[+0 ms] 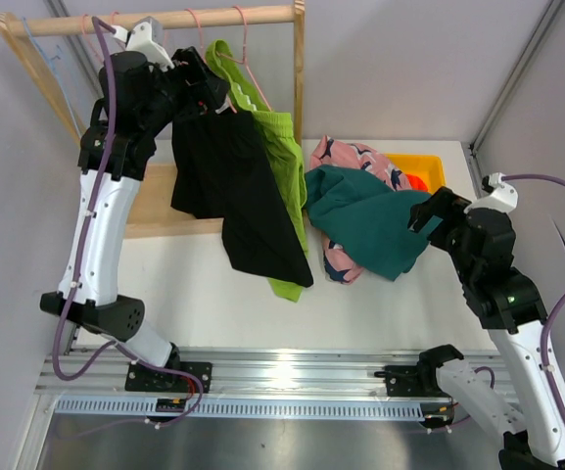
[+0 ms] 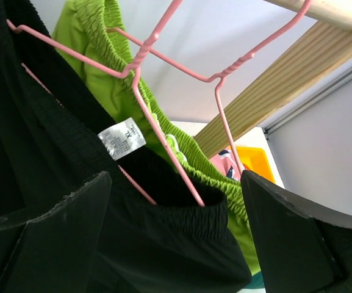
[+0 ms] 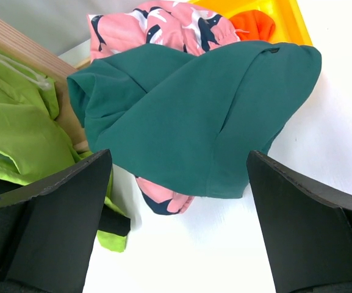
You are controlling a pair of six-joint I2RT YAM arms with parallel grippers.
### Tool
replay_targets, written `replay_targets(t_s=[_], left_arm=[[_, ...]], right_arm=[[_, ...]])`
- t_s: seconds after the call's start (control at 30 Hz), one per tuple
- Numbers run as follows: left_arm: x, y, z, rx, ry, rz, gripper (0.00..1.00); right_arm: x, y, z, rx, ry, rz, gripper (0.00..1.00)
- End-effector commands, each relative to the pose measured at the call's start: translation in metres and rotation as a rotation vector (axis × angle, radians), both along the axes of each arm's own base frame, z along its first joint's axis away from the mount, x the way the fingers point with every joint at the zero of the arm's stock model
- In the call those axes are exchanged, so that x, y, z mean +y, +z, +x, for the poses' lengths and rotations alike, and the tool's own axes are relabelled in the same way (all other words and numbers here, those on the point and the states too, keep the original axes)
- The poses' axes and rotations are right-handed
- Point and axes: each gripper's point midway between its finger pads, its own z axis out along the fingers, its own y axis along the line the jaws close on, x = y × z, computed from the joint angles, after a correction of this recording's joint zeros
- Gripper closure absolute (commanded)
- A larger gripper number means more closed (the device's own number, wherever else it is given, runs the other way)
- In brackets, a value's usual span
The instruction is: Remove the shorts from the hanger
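Black shorts [image 1: 233, 186] hang from a pink hanger [image 1: 246, 59] on the wooden rod [image 1: 164, 20], with lime green shorts [image 1: 280, 147] on a second hanger behind them. My left gripper [image 1: 204, 86] is raised to the black waistband [image 2: 182, 226], which lies between its open fingers with the pink hanger wire [image 2: 163, 137] running into it. Teal shorts [image 1: 370, 220] lie crumpled on the table over pink navy-splotched shorts [image 1: 355, 157]. Orange shorts [image 1: 417, 181] sit in a yellow bin [image 1: 429, 162]. My right gripper [image 1: 431, 211] hovers open beside the teal shorts [image 3: 206, 116], holding nothing.
The wooden rack's right post [image 1: 299, 78] and slanted left brace [image 1: 37, 73] frame the hanging clothes. A wooden base board [image 1: 155, 201] lies under the rack. Grey walls close in on both sides, and the aluminium rail [image 1: 292, 377] runs along the near edge.
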Motion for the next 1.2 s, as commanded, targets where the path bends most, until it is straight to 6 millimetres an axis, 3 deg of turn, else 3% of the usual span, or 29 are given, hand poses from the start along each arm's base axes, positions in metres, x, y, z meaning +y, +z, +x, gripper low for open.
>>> replay_targets(t_s=[0.0,0.27,0.47,0.63,0.77,0.8,0.83,0.93,1.03,1.17], left_arm=[[-0.003,0.020,0.009,-0.071,0.020,-0.040,0.06],[-0.009,0.006,0.038,-0.052,0.034,-0.047,0.10],[-0.014,-0.001,0.060,-0.052,0.044,-0.062,0.23],[-0.018,0.003,0.070,-0.057,0.045,-0.063,0.60],[-0.017,0.011,0.066,-0.073,0.050,-0.061,0.84],[-0.011,0.013,0.064,-0.076,0.077,-0.055,0.97],[-0.010,0.016,0.061,-0.082,0.079,-0.050,1.00],[-0.004,0.028,0.047,-0.102,0.084,-0.041,1.00],[0.001,0.043,0.029,-0.124,0.083,-0.042,1.00],[0.007,0.069,0.002,-0.163,0.077,-0.055,1.00]], right_arm=[[0.002,-0.002,0.000,-0.004,0.014,-0.006,0.01],[0.000,-0.007,0.003,0.002,0.014,-0.044,0.01],[-0.001,-0.014,0.005,0.013,0.016,-0.068,0.01],[0.000,-0.021,0.007,0.021,0.019,-0.073,0.01],[0.002,-0.025,0.009,0.026,0.026,-0.066,0.01],[0.003,-0.026,0.009,0.026,0.030,-0.064,0.01],[0.004,-0.026,0.010,0.026,0.033,-0.058,0.01],[0.011,-0.023,0.010,0.010,0.066,-0.043,0.01],[0.029,-0.006,0.009,-0.049,0.159,-0.011,0.01],[0.078,0.051,-0.003,-0.231,0.425,0.045,0.01]])
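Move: The black shorts' pink hanger, just below its neck, is about 8 cm ahead of the open left hand, 2 cm to its right and 3 cm lower; the black shorts' middle is some 17 cm below that spot. The green shorts' middle hangs roughly 10 cm right of the hand, 9 cm ahead and 18 cm down. From the right hand, the black shorts' middle is about 20 cm ahead and 36 cm left, slightly lower; the teal shorts lie 12 cm ahead, 5 cm left and some 22 cm below. Forward about 8 cm and roughly 4 cm down, the left hand reaches in at the black shorts' hanger, closes fully from wide open and pinches the pink wire just below its neck, then eases back 2 cm with that grip. The right hand, still open, sinks over 3 cm, then rises slightly and swings left towards the black shorts. ##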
